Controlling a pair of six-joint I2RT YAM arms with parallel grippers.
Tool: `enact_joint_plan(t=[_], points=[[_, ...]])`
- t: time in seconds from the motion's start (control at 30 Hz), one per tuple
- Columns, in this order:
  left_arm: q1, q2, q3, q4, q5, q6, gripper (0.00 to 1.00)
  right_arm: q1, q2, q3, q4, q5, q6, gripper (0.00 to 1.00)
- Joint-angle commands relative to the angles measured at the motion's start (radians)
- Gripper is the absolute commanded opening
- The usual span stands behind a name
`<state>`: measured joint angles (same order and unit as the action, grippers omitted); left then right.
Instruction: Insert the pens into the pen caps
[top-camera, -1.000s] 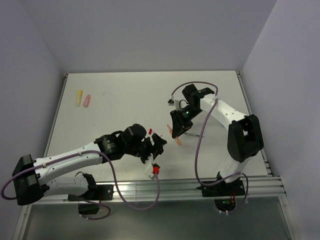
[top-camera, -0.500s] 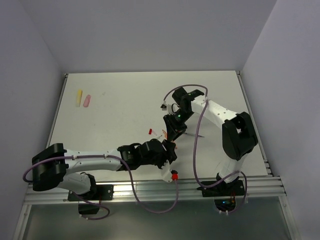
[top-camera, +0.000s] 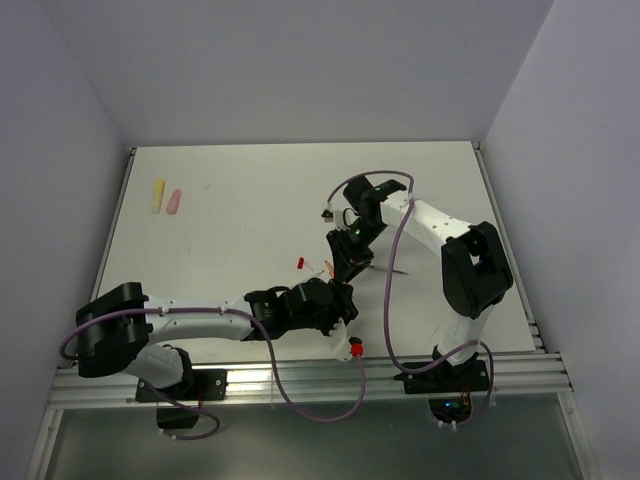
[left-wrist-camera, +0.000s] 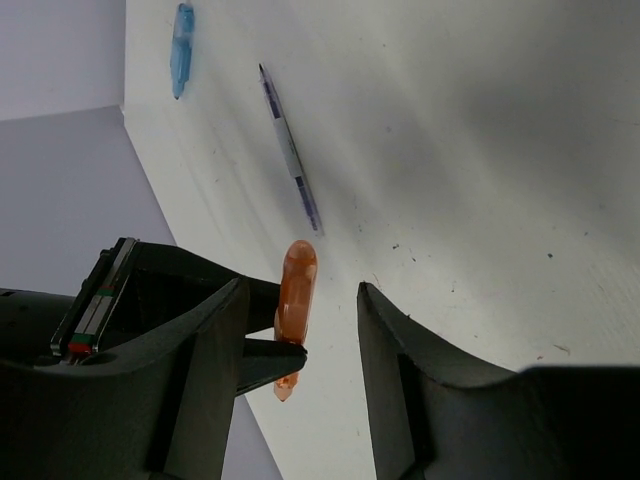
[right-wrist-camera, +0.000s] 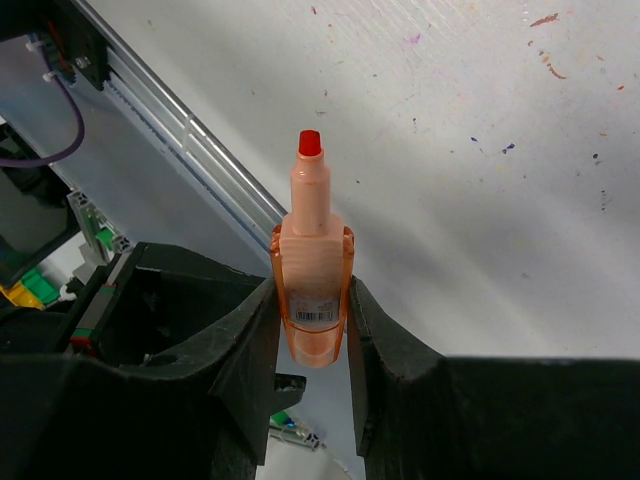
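Observation:
My right gripper (right-wrist-camera: 311, 285) is shut on an orange pen (right-wrist-camera: 313, 270), whose red tip points away from the camera. In the left wrist view that same orange pen (left-wrist-camera: 296, 300) hangs between the fingers of my open left gripper (left-wrist-camera: 301, 288). It is closer to the left finger, and a gap shows on the right. From above, the two grippers meet near the table's middle front, left gripper (top-camera: 345, 297) just below right gripper (top-camera: 346, 266). A small red pen cap (top-camera: 300, 263) lies on the table to their left.
A yellow pen (top-camera: 157, 193) and a pink pen (top-camera: 175, 201) lie at the far left. A blue pen (left-wrist-camera: 181, 45) and a thin grey pen (left-wrist-camera: 290, 160) lie on the table beyond the grippers. An aluminium rail (top-camera: 300, 378) runs along the near edge.
My left arm has swung right, past the red cap, bringing its jaws round the orange pen, and they have narrowed. The right gripper shifted slightly left and down, still holding the pen.

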<state>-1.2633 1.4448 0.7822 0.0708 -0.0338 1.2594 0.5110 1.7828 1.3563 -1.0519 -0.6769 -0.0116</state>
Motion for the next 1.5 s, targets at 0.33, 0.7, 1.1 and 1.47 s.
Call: enact_joint_plan(t=[0.33, 0.7, 1.1, 1.47], points=[[-0.008, 0.058, 0.038, 0.076, 0.0, -0.014, 0.36, 0.015, 0.033, 0.055, -0.02, -0.05, -0.01, 0.0], [-0.008, -0.029, 0.087, -0.044, 0.02, -0.106, 0.0, -0.002, 0.082, 0.209, -0.097, -0.018, -0.152, 0.32], [0.175, -0.219, 0.473, -0.272, 0.336, -0.77, 0.0, -0.371, 0.015, 0.745, -0.066, -0.019, -0.266, 0.81], [0.485, -0.287, 0.572, -0.168, 0.531, -1.411, 0.0, -0.41, -0.347, 0.115, 0.562, -0.288, -0.048, 0.89]])
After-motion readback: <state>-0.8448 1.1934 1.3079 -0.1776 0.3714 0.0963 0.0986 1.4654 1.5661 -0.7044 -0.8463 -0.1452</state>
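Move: The orange pen, still gripped by the right hand, lies across the open left fingers. Its middle is some 3 cm ahead and 2 cm left of the left hand, level with it, and about 1 cm ahead and 2 cm left of the right. Some 11 cm below the left hand, the white pen lies 12 cm ahead, 10 cm left; the red cap 16 cm ahead, 11 cm left; the purple pen 14 cm ahead, 10 cm right. The orange pen is handed over in mid-air: the left hand sinks about a centimetre and pinches its back end while the right keeps hold. Then the right opens wide and leaves forward, up and somewhat right, easing back at the end. The left lifts the pen about 26 cm, ending a little forward and left, rolling its wrist until the fingers point level to the right. ##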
